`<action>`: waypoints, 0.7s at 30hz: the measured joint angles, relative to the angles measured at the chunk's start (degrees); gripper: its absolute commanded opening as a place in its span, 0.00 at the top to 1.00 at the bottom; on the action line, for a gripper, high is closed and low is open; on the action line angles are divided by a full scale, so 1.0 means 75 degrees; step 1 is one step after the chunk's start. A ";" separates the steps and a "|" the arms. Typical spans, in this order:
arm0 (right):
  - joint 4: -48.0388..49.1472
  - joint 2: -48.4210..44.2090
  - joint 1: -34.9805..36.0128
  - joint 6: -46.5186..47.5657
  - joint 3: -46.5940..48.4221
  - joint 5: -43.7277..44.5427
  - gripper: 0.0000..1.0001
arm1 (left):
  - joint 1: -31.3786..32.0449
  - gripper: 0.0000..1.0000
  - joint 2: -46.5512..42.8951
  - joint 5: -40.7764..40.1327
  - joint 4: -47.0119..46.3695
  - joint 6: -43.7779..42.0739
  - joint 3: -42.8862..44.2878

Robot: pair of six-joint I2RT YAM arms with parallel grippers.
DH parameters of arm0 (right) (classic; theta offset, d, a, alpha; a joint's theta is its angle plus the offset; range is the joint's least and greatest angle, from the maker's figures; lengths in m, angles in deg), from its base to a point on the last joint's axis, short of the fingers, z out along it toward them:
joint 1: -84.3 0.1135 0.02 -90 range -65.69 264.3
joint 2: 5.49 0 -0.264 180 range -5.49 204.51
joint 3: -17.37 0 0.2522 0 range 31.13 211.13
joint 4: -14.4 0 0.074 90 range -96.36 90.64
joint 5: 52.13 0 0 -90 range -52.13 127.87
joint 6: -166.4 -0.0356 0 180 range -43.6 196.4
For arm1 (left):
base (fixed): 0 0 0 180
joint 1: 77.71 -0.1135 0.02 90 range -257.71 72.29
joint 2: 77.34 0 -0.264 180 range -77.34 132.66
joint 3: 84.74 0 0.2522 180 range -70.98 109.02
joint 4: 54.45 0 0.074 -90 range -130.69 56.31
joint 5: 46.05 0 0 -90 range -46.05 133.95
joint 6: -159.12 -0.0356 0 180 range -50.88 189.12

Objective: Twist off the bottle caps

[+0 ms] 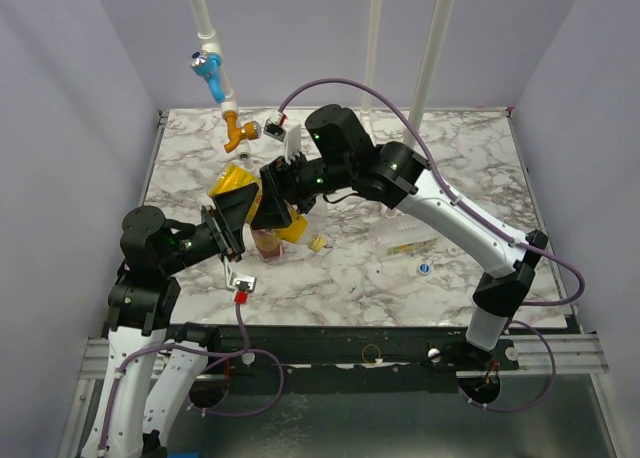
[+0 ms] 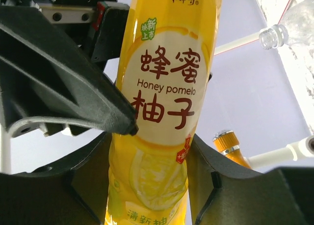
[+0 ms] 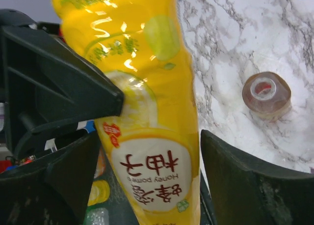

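The yellow-orange bottle (image 1: pixel 235 183) hangs in the air between both grippers, over the table's left middle. My left gripper (image 2: pixel 149 139) is shut on its lower body, both jaws pressed into the label (image 2: pixel 167 82). My right gripper (image 3: pixel 149 136) stands open around the same bottle (image 3: pixel 147 87), with a thin gap at its right jaw. The bottle's neck sticks out, its yellow cap on. Below stands the brown bottle (image 1: pixel 268 243), its mouth open (image 3: pixel 266 95). A blue-and-white cap (image 1: pixel 425 268) lies on the marble. A slim clear bottle (image 1: pixel 410 246) lies on its side.
A white pipe carrying a blue tap handle (image 1: pixel 207 63) and an orange tap (image 1: pixel 235 130) comes down at the back left. Two white poles (image 1: pixel 435 48) rise at the back. A clear uncapped bottle (image 2: pixel 284 31) shows in the left wrist view. Walls close in the marble table (image 1: pixel 480 158).
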 measured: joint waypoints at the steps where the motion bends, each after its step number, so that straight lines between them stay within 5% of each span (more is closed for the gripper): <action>1: 0.0023 0.0012 0.0003 0.0012 0.0044 -0.0006 0.00 | 0.0003 0.65 -0.0006 -0.0012 0.0000 0.0064 0.0020; 10: 0.0385 -0.0370 0.0032 0.0580 0.0466 0.1000 0.00 | 0.0017 0.70 -0.0003 -0.0309 0.0058 0.1955 0.0271; 21: 0.3144 -0.3337 0.0035 0.1154 -0.1422 0.2527 0.00 | 0.0017 0.73 0.0274 -0.0629 -0.0119 0.8224 0.1507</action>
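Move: The right hand, beside the left on the yellow bottle and already easing open, has the bottle's yellow cap about 9 cm to its right and 6 cm lower. From the left hand, still gripping the bottle, the cap lies some 12 cm right, 3 cm back and 8 cm down. The opened red-label bottle stands about 30 cm below the left hand, roughly 3 cm farther out; a clear bottle is some 10 cm right and 10 cm ahead of that hand, similarly low. Up by about 19 cm and, after a short drift forward, some 10 cm to the right, the right hand backs off the yellow bottle, fingers spreading wide and tilting up as it leaves. The left hand keeps its grip and rolls about 55 degrees around the line of its fingers, rising a few centimetres, so the cap end swings up. ##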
